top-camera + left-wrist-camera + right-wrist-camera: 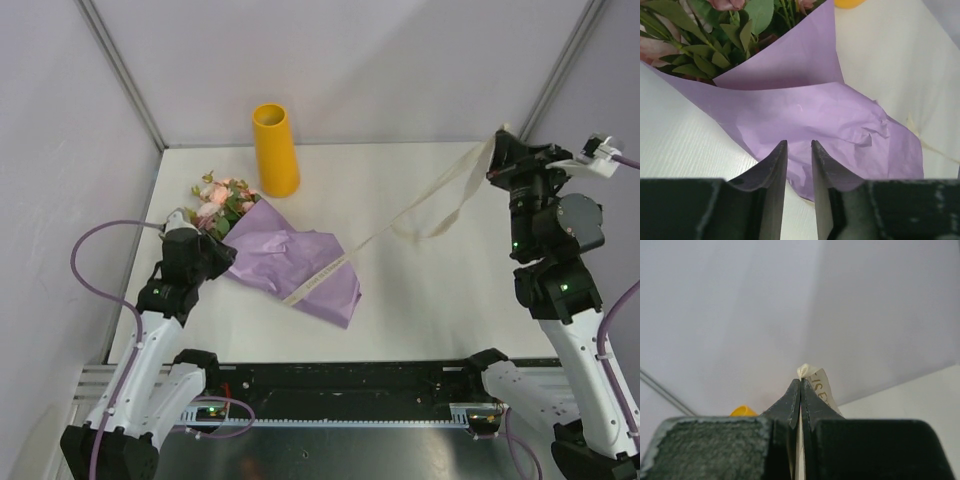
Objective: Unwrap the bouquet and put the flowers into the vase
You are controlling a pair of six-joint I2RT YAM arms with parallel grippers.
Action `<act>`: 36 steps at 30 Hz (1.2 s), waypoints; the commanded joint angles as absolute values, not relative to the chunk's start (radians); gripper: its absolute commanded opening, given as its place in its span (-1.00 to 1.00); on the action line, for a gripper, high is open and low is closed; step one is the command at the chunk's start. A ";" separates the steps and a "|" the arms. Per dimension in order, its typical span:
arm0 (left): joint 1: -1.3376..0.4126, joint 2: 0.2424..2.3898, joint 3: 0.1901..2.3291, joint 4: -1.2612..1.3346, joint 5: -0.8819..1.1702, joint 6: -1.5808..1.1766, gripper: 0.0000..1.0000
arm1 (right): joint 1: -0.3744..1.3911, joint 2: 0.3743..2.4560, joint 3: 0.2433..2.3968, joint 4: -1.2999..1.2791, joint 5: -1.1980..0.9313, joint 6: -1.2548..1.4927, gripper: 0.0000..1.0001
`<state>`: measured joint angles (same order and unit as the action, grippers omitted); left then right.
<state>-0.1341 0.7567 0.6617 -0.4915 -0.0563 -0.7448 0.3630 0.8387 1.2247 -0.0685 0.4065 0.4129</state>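
The bouquet's lilac paper (290,255) lies loosened on the white table, and the flowers (220,200) stick out of its far-left end. In the left wrist view the leafy stems (715,45) sit inside the paper (810,110). My left gripper (228,255) (799,142) is at the paper's left edge. Its jaws stand a little apart, with nothing clamped between them. The cream ribbon (400,215) runs taut from the paper up to my right gripper (497,150) (801,380). That gripper is raised at the far right and is shut on the ribbon's end (819,380). The yellow vase (275,150) stands upright behind the bouquet.
Grey enclosure walls close in the table on the left, back and right. A black rail (350,390) runs along the near edge between the arm bases. A slack loop of ribbon (445,215) hangs below the right gripper.
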 commanded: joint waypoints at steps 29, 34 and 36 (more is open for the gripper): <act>-0.140 0.610 0.661 -0.519 0.072 -0.497 0.94 | -0.048 1.712 2.295 0.066 0.220 0.172 -1.00; -0.140 0.614 0.663 -0.518 0.060 -0.494 0.99 | -0.095 1.838 2.398 0.110 0.197 0.195 -1.00; -0.140 0.618 0.666 -0.519 0.061 -0.492 0.99 | -0.102 1.863 2.400 0.103 0.197 0.210 -1.00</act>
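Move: Out at the table's far right corner, where the ribbon in the right hand is being carried, is about 38 cm ahead of that hand, 25 cm right and 50 cm below; the purple wrapper lies 34 cm left, 2 cm ahead and 48 cm down. From the left hand the wrapper's middle is some 4 cm ahead, 15 cm right, 15 cm below; the flowers 17 cm ahead, 7 cm left, 12 cm below; the vase 26 cm ahead, 9 cm right. Drawing the ribbon away from the wrapper, the right hand keeps it pinched in shut fingers and climbs to the right, then sweeps about 20 cm forward in all, some 15 cm up and 13 cm right, turning clockwise and tipping its fingers up. The left hand, touching nothing, opens from partly to fully wide, turns slightly clockwise and eases a little back and up. ##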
